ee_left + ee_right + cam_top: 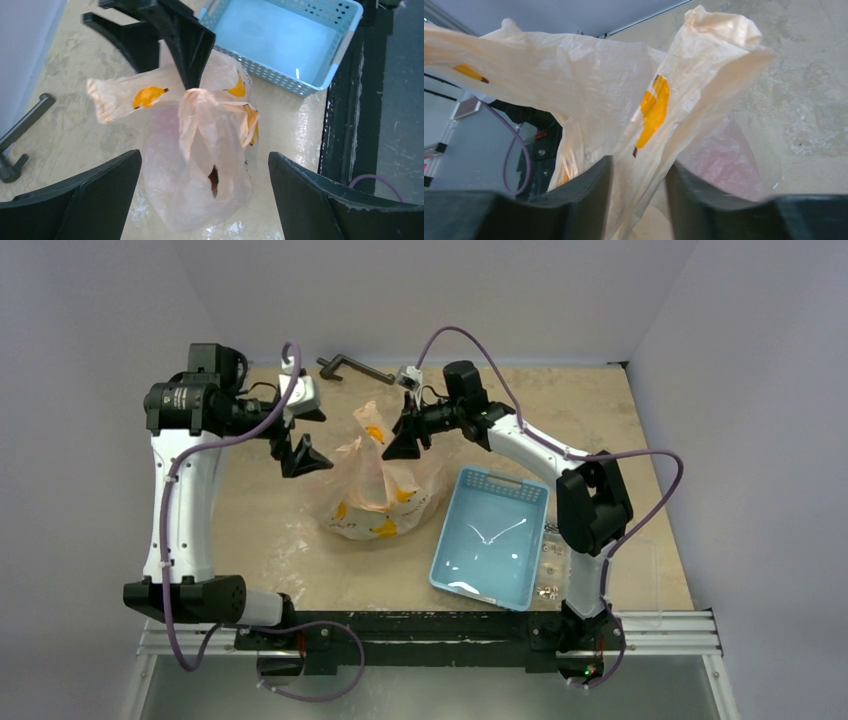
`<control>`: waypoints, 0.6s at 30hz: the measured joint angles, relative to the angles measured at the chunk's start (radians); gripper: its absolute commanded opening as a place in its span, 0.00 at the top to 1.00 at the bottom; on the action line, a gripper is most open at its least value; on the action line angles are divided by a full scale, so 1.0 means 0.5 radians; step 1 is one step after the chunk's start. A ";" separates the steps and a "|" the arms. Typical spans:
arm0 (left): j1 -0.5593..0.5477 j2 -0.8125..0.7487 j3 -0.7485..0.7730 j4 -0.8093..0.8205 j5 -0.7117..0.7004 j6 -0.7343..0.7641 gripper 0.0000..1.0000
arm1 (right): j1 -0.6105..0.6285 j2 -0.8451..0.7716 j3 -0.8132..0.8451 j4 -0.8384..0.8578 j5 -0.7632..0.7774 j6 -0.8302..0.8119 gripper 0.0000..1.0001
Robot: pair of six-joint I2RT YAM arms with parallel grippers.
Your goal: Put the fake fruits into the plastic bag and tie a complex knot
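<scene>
The plastic bag (pixel 378 495) sits crumpled mid-table, pale orange with darker orange marks, its handles standing up. Through a gap in the bag (pixel 200 165) shows a dark red piece of the fake fruits (pixel 214 181); the rest is hidden inside. My left gripper (pixel 298 452) hovers at the bag's left side, open wide, with the bag top below its jaws in the left wrist view (pixel 205 155) and nothing gripped. My right gripper (pixel 405 440) is at the bag's upper right. Its jaws (pixel 639 165) stand apart with a bag handle (pixel 649 115) running loosely between them.
A light-blue perforated basket (pixel 505 481) stands right of the bag; nothing shows inside it. It also appears in the left wrist view (pixel 280 77). A dark metal handle tool (pixel 350 367) lies at the back edge. Small bits of hardware (pixel 548 562) lie right of the basket.
</scene>
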 measured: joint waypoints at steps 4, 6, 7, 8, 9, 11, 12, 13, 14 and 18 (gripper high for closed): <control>-0.207 -0.005 -0.093 0.027 -0.063 0.016 0.00 | -0.001 -0.006 0.012 -0.002 0.014 -0.016 0.14; -0.281 0.006 -0.144 0.085 -0.094 0.000 0.00 | -0.001 -0.037 0.012 -0.027 0.029 -0.037 0.05; -0.305 0.008 -0.175 0.120 -0.105 -0.011 0.00 | -0.001 -0.043 0.012 -0.032 0.029 -0.038 0.02; -0.320 0.008 -0.208 0.154 -0.113 -0.026 0.03 | -0.001 -0.072 0.012 -0.050 0.036 -0.056 0.01; -0.326 0.008 -0.236 0.186 -0.119 -0.047 0.09 | -0.002 -0.107 0.012 -0.067 0.044 -0.070 0.01; -0.325 0.008 -0.272 0.243 -0.130 -0.087 0.27 | -0.002 -0.192 0.012 -0.076 0.060 -0.092 0.01; -0.323 0.008 -0.291 0.278 -0.136 -0.103 0.36 | -0.002 -0.233 0.012 -0.075 0.072 -0.098 0.01; -0.323 0.008 -0.303 0.306 -0.140 -0.126 0.45 | -0.002 -0.281 0.017 -0.072 0.081 -0.101 0.01; -0.323 0.008 -0.311 0.324 -0.141 -0.141 0.51 | -0.002 -0.321 0.029 -0.062 0.081 -0.101 0.01; -0.298 0.007 -0.322 0.388 -0.114 -0.195 0.51 | 0.031 -0.393 0.144 0.013 0.079 -0.066 0.01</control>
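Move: Just beyond the left hand's open fingers stands the bag's near ear, about 5 cm to the right, 1 cm ahead and 5 cm lower; the banana-print ear is roughly 9 cm right, 5 cm ahead and 8 cm below, and the filled bag body 11 cm right, 1 cm ahead and some 25 cm down. From the right hand the banana-print ear lies about 3 cm left and 2 cm ahead, nearly level; the empty basket is some 18 cm right, 13 cm back and 19 cm down. Sinking about 4 cm and going some 3 cm right, the left hand brings its wide-open fingers around the bag's near ear, then closes them to about half. Meanwhile the right hand, already opening, spreads its fingers fully and rises nearly 12 cm off the bag, drawing back about 2 cm and tilting its fingers some 15 degrees. ##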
